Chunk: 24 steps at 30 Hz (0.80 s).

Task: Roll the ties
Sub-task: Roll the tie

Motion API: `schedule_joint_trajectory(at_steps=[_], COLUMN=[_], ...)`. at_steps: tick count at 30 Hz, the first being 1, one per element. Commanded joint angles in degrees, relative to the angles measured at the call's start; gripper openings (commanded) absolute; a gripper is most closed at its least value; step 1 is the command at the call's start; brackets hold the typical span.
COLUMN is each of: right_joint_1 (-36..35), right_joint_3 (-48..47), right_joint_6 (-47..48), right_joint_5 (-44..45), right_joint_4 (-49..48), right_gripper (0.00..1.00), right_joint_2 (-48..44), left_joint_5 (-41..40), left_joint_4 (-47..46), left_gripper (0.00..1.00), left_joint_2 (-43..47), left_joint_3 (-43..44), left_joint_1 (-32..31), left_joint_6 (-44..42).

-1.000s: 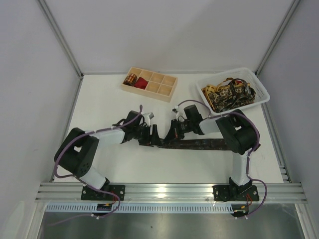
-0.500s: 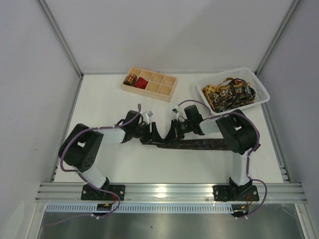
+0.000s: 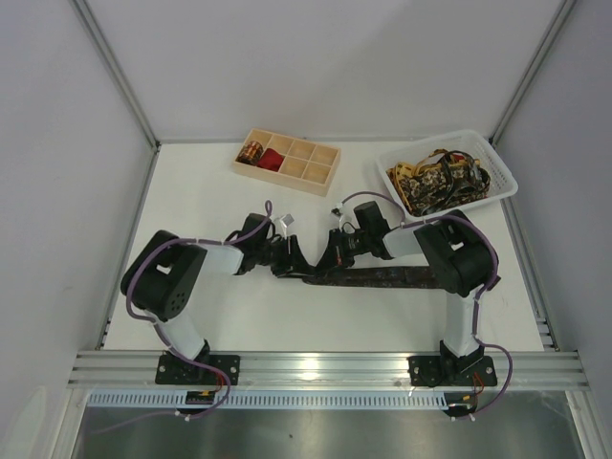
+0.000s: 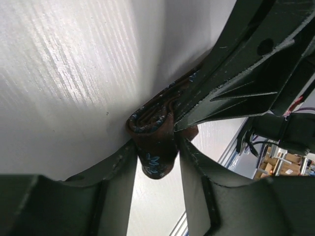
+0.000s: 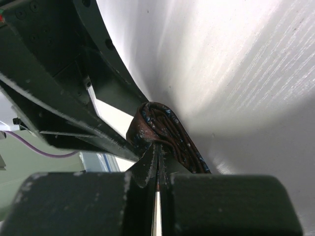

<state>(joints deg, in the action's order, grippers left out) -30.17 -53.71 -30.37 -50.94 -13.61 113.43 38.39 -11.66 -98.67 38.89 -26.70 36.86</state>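
A dark brown tie point(image 3: 382, 277) lies stretched along the table, its left end wound into a small coil point(image 4: 155, 157) between the two grippers. My left gripper point(image 3: 292, 256) comes from the left. In the left wrist view it point(image 4: 156, 145) has a finger against each side of the coil, and is closing on it. My right gripper point(image 3: 325, 258) faces it from the right. In the right wrist view it point(image 5: 157, 152) is shut on a thin fold of fabric at the coil point(image 5: 162, 125). A gold-brown coil point(image 3: 251, 151) and a red coil point(image 3: 273, 159) sit in the tray.
The pale wooden compartment tray point(image 3: 283, 182) stands at the back, left of centre. At the back right a white basket point(image 3: 497, 161) holds a heap of gold-and-black ties point(image 3: 440, 180). The right forearm lies over the tie's right end.
My left gripper's jaws have narrowed onto the coil, and the left arm has edged right, its elbow swinging inward. The right arm and the tie have stayed put.
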Motion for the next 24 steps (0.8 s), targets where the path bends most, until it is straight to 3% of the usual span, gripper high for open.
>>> schedule_joint_trajectory(at_steps=[1, 4, 5, 8, 19, 24], right_joint_1=[-0.2, -0.7, -0.8, -1.2, -3.1, -5.1], right_joint_3=[1.6, 1.6, 1.3, 0.7, -3.8, -4.9], right_joint_6=[3.3, 3.1, 3.1, 3.0, 6.5, 6.2], right_joint_5=[7.4, 7.4, 7.8, 8.0, 12.9, 13.1], right_joint_4=[3.0, 3.2, 3.4, 5.0, 18.8, 19.2], right_gripper=[0.00, 0.00, 0.00, 0.00, 0.00, 0.00], right_joint_2=[2.3, 2.1, 2.1, 1.3, -7.5, -7.9], left_joint_5=[-2.3, -2.1, -2.4, -3.8, -16.0, -19.3], left_joint_4=[0.5, -1.3, -1.3, -0.8, 15.9, 20.3], left_gripper=[0.45, 0.33, 0.19, 0.00, 0.00, 0.00], left_joint_2=[-3.3, -3.8, -3.7, -2.4, 8.1, 12.2], left_joint_3=[-1.0, -1.7, -1.9, -2.2, -1.0, -1.2], left_joint_1=[-1.6, -1.7, -1.7, -1.7, -1.8, -1.8], left_joint_6=[-0.2, 1.1, 1.3, 1.3, -5.8, -7.4])
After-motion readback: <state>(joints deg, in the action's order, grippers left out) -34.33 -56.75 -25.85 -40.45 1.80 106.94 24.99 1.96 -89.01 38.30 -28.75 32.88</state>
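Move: The tie's folded end sits right between the open left fingertips, about 1 cm to the right of that hand's point and level with it ahead and back. The shut right fingertips are already in against it from the other side; from the right hand it lies some 2 cm left and 1 cm below. The tie's flat tail runs off rightward, its middle roughly 15 cm right of the right hand, 1 cm nearer the base and 2 cm below. Close the left fingers on the folded end of the tie while dipping about half a centimetre, then draw the pinched end some 3 cm to the left and slightly back, tipping the fingers about 10 degrees steeper. Keep the right fingers shut at the fold and, as the left pulls, ease that hand back and up about 1 cm each, also steepening it. ##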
